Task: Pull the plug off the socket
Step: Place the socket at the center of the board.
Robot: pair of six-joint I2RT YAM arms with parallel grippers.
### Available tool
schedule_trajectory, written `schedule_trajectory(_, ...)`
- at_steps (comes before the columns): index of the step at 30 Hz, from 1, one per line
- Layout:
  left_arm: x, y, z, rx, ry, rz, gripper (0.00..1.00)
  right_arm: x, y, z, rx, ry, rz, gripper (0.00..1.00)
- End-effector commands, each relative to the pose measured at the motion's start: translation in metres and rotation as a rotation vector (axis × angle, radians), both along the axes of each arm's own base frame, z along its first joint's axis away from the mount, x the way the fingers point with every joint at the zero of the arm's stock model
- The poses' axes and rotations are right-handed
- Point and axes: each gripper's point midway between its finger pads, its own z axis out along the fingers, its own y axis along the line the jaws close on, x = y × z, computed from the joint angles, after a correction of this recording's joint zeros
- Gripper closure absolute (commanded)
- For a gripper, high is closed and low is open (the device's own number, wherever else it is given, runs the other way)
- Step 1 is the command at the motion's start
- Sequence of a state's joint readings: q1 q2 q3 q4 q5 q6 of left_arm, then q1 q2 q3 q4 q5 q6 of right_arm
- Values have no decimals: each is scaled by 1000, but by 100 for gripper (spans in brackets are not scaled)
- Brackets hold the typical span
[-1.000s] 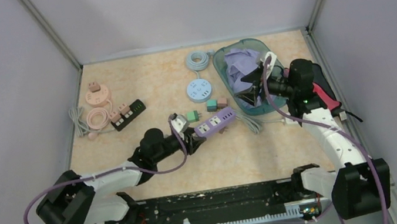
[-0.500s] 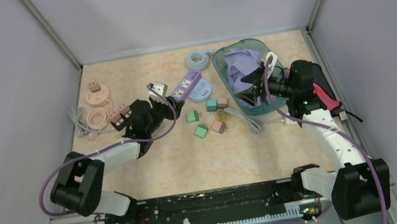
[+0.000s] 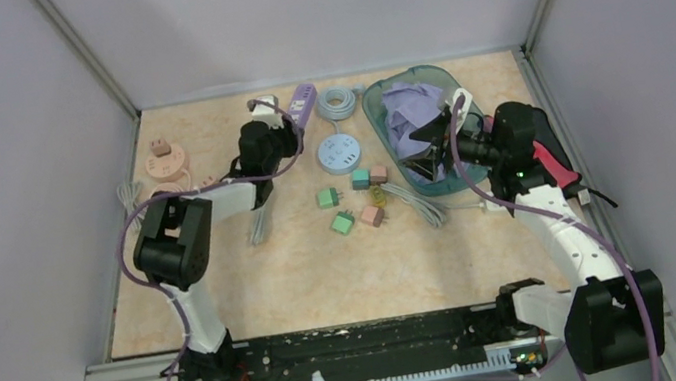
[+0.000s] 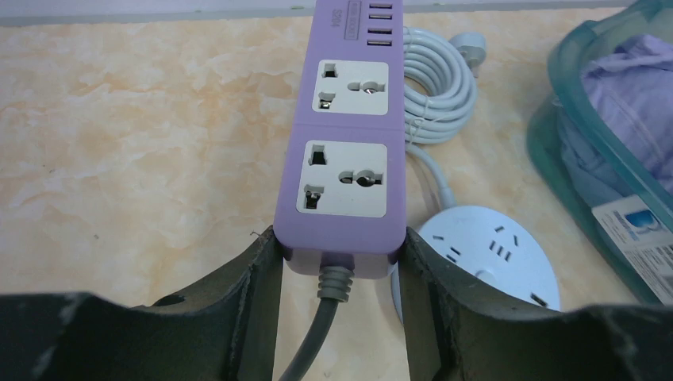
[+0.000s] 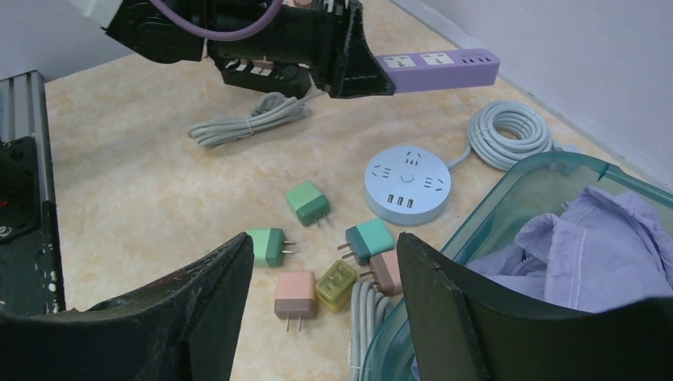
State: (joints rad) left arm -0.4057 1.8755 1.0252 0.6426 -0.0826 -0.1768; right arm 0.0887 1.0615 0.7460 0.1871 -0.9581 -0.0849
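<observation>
My left gripper (image 3: 285,126) is shut on the cord end of a purple power strip (image 3: 303,102) and holds it at the far back of the table. In the left wrist view the jaws (image 4: 340,242) clamp both sides of the strip (image 4: 343,143); its two sockets are empty and a grey cord hangs from it. Several loose plugs lie mid-table: green (image 3: 326,197), green (image 3: 344,221), teal (image 3: 361,179), pink (image 3: 372,216), pink, yellow. My right gripper (image 3: 429,150) is open and empty above the bin's near side; in its wrist view (image 5: 324,240) the plugs lie between the fingers.
A round pale blue socket (image 3: 341,153) and a coiled grey cable (image 3: 337,103) lie beside the strip. A teal bin (image 3: 370,117) holds purple cloth. A pink round socket (image 3: 166,162), a black strip with pink plugs (image 3: 212,183) and a grey cable bundle (image 3: 260,224) lie left.
My left arm has swung the purple strip from the table's middle to the far back, left of the coiled cable. The loose plugs stay mid-table. The right arm has not moved.
</observation>
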Motion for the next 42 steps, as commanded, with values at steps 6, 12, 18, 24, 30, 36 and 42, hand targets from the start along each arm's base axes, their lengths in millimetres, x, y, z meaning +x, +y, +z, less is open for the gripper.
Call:
schedule_trajectory(6, 50, 1, -24, -19, 123, 153, 100, 0, 0, 8, 9, -47, 20, 33)
schedule_trajectory(12, 60, 0, -61, -4, 264, 214, 99, 0, 1, 8, 9, -46, 23, 33)
schedule_trajectory(18, 55, -6, -77, -13, 328, 193, 62, 1, 0, 6, 9, -44, 21, 33)
schedule_trajectory(24, 46, -11, -62, -31, 302, 143, 21, 0, 1, 6, 9, -44, 25, 32)
schedule_trajectory(30, 41, -16, -20, -45, 220, 75, 9, 0, 1, 4, 9, -41, 26, 32)
schedule_trajectory(36, 21, -26, 29, -47, 95, -70, 9, -1, 1, 4, 9, -41, 31, 32)
schedule_trajectory(42, -2, -31, 63, -50, 6, -197, 8, -3, 2, 5, 11, -43, 40, 32)
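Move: The left hand already holds the purple socket by its near end. The spot for the socket's middle lies about 13 cm ahead, 2 cm to the right and some 8 cm lower. The grey-blue cord coil is about 13 cm ahead and 12 cm right of the hand, the round socket about 10 cm right and 1 cm back, both 8 cm below. From the right hand that spot is roughly 31 cm ahead, 20 cm left and 22 cm down. Still pinching the purple socket's near end, the left hand carries it forward about 6 cm while lowering it a little more than that, tipping down and turning slightly counter-clockwise, onto the board left of the coil. The fingers then open wide and let go; the hand eases back some 5 cm, then climbs about 11 cm clear, the wrist levelling out again. ##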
